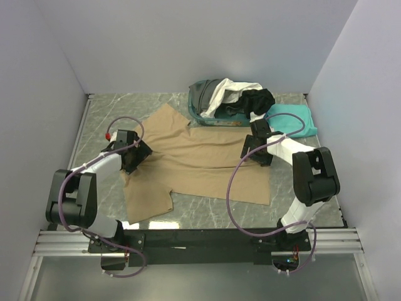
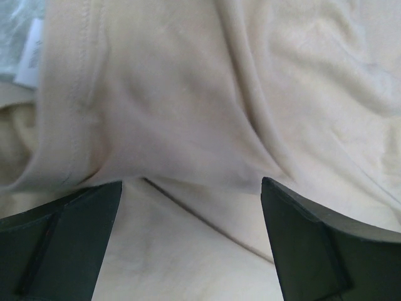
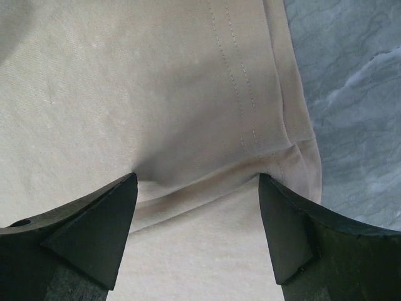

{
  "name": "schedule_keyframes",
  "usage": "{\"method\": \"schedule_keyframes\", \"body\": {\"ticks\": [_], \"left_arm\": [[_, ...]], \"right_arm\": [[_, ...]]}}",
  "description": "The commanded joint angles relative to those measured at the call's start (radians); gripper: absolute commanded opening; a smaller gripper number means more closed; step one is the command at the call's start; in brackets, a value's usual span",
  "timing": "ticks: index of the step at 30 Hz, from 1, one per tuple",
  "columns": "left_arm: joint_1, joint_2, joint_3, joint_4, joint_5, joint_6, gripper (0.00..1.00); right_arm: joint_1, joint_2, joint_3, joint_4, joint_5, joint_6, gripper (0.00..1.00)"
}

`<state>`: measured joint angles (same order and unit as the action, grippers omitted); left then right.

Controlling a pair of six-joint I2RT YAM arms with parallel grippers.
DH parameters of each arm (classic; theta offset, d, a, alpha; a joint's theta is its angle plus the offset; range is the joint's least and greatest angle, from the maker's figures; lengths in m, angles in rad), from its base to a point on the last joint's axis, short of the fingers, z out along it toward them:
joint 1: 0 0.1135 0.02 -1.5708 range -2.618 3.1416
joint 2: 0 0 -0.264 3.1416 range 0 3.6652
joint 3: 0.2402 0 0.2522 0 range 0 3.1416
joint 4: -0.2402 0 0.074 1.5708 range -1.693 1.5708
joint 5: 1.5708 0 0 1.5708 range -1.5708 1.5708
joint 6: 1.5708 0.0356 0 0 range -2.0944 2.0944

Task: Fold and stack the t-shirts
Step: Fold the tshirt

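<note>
A tan t-shirt point(image 1: 200, 160) lies spread on the marble table, partly folded. My left gripper point(image 1: 139, 155) stands open at its left side, tips down on the cloth. In the left wrist view that gripper point(image 2: 191, 185) has rumpled tan t-shirt cloth point(image 2: 188, 94) between its wide jaws. My right gripper point(image 1: 254, 153) stands open on the shirt's right edge. In the right wrist view the gripper point(image 3: 197, 182) straddles a fold of the tan t-shirt point(image 3: 125, 81) next to its stitched hem point(image 3: 250, 94). A teal t-shirt point(image 1: 294, 119) lies at the back right.
A teal basket point(image 1: 199, 113) at the back middle holds a white t-shirt point(image 1: 222, 93), a black one point(image 1: 258, 100) and dark grey cloth point(image 1: 203, 94). Bare marble table point(image 3: 351, 94) shows just right of the hem. White walls close in the left, back and right.
</note>
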<state>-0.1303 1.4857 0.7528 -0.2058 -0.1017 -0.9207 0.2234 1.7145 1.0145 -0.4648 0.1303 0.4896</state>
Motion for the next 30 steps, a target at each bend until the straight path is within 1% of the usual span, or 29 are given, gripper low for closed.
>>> {"method": "schedule_keyframes", "body": {"ticks": [1,3,5,10,11,12,14,15,16,17,18,19,20,21,22,23,24,25,27,30], "left_arm": [[0.008,-0.088,-0.004,-0.079,-0.033,0.014,0.99],[0.008,-0.142,-0.009,-0.118,-0.076,0.002,1.00],[0.008,-0.185,-0.020,-0.173,-0.087,-0.009,1.00],[-0.008,-0.379,-0.076,-0.271,-0.062,-0.043,1.00],[-0.014,-0.410,-0.085,-0.327,-0.067,-0.072,0.99],[-0.020,-0.460,-0.095,-0.361,-0.075,-0.088,0.99],[-0.049,-0.510,-0.124,-0.424,-0.082,-0.134,1.00],[-0.086,-0.554,-0.139,-0.461,-0.075,-0.148,0.99],[-0.110,-0.576,-0.171,-0.463,-0.060,-0.156,0.99],[-0.142,-0.596,-0.187,-0.465,-0.046,-0.199,0.99],[-0.223,-0.622,-0.205,-0.463,-0.053,-0.228,0.99],[-0.265,-0.630,-0.237,-0.468,-0.059,-0.262,1.00],[-0.300,-0.627,-0.248,-0.481,-0.078,-0.332,0.99],[-0.360,-0.610,-0.257,-0.512,-0.081,-0.364,1.00],[-0.385,-0.598,-0.265,-0.536,-0.087,-0.391,1.00],[-0.409,-0.584,-0.265,-0.561,-0.107,-0.450,0.99],[-0.454,-0.562,-0.264,-0.585,-0.119,-0.478,0.99],[-0.474,-0.555,-0.260,-0.634,-0.128,-0.528,0.99],[-0.517,-0.548,-0.259,-0.681,-0.139,-0.578,0.98],[-0.549,-0.564,-0.271,-0.731,-0.144,-0.665,0.95]], "right_arm": [[-0.013,-0.062,-0.005,0.006,0.008,0.000,0.84],[-0.013,-0.111,-0.017,0.008,0.002,0.003,0.85],[-0.015,-0.156,-0.033,0.008,-0.007,-0.002,0.84],[-0.013,-0.275,-0.092,0.023,-0.006,0.024,0.85],[-0.015,-0.324,-0.106,0.038,-0.011,0.039,0.85],[-0.013,-0.351,-0.122,0.043,-0.014,0.049,0.85],[-0.015,-0.421,-0.165,0.069,-0.015,0.070,0.86],[-0.013,-0.446,-0.178,0.080,-0.026,0.075,0.86],[-0.015,-0.469,-0.192,0.087,-0.031,0.082,0.86],[-0.015,-0.508,-0.211,0.100,-0.034,0.090,0.87],[-0.015,-0.526,-0.218,0.103,-0.035,0.093,0.87],[-0.013,-0.544,-0.226,0.104,-0.032,0.099,0.87],[-0.013,-0.570,-0.228,0.103,-0.029,0.104,0.87],[-0.013,-0.581,-0.231,0.101,-0.029,0.101,0.88],[-0.015,-0.598,-0.234,0.101,-0.026,0.102,0.88],[-0.013,-0.601,-0.235,0.095,-0.024,0.101,0.88],[-0.015,-0.605,-0.237,0.095,-0.021,0.099,0.88],[-0.013,-0.605,-0.243,0.095,-0.018,0.098,0.88],[-0.015,-0.602,-0.248,0.092,-0.014,0.096,0.88],[-0.013,-0.590,-0.254,0.092,-0.017,0.095,0.88]]}}
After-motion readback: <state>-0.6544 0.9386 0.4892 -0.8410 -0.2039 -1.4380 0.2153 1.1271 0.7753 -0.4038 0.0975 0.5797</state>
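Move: The t-shirt's near-left sleeve lies about 19 cm back from the left hand, some 3 cm to its right and 2 cm lower. The corner where that sleeve meets the near hem is about 14 cm back and 12 cm right of the left hand. From the right hand, the shirt's near-right corner is roughly 21 cm back, 6 cm right and 1 cm lower; the laundry basket's middle is some 25 cm ahead and 12 cm left. Back towards the robot by about 20 cm swings the open left hand: it lifts off the shirt, arcs some 6 cm up, then sinks and veers 5 cm right, down close over the near-left sleeve's edge, fingers steepening late. The right hand lifts straight off the cloth by roughly 11 cm, easing back slightly and tilting its fingers outward, still open. ##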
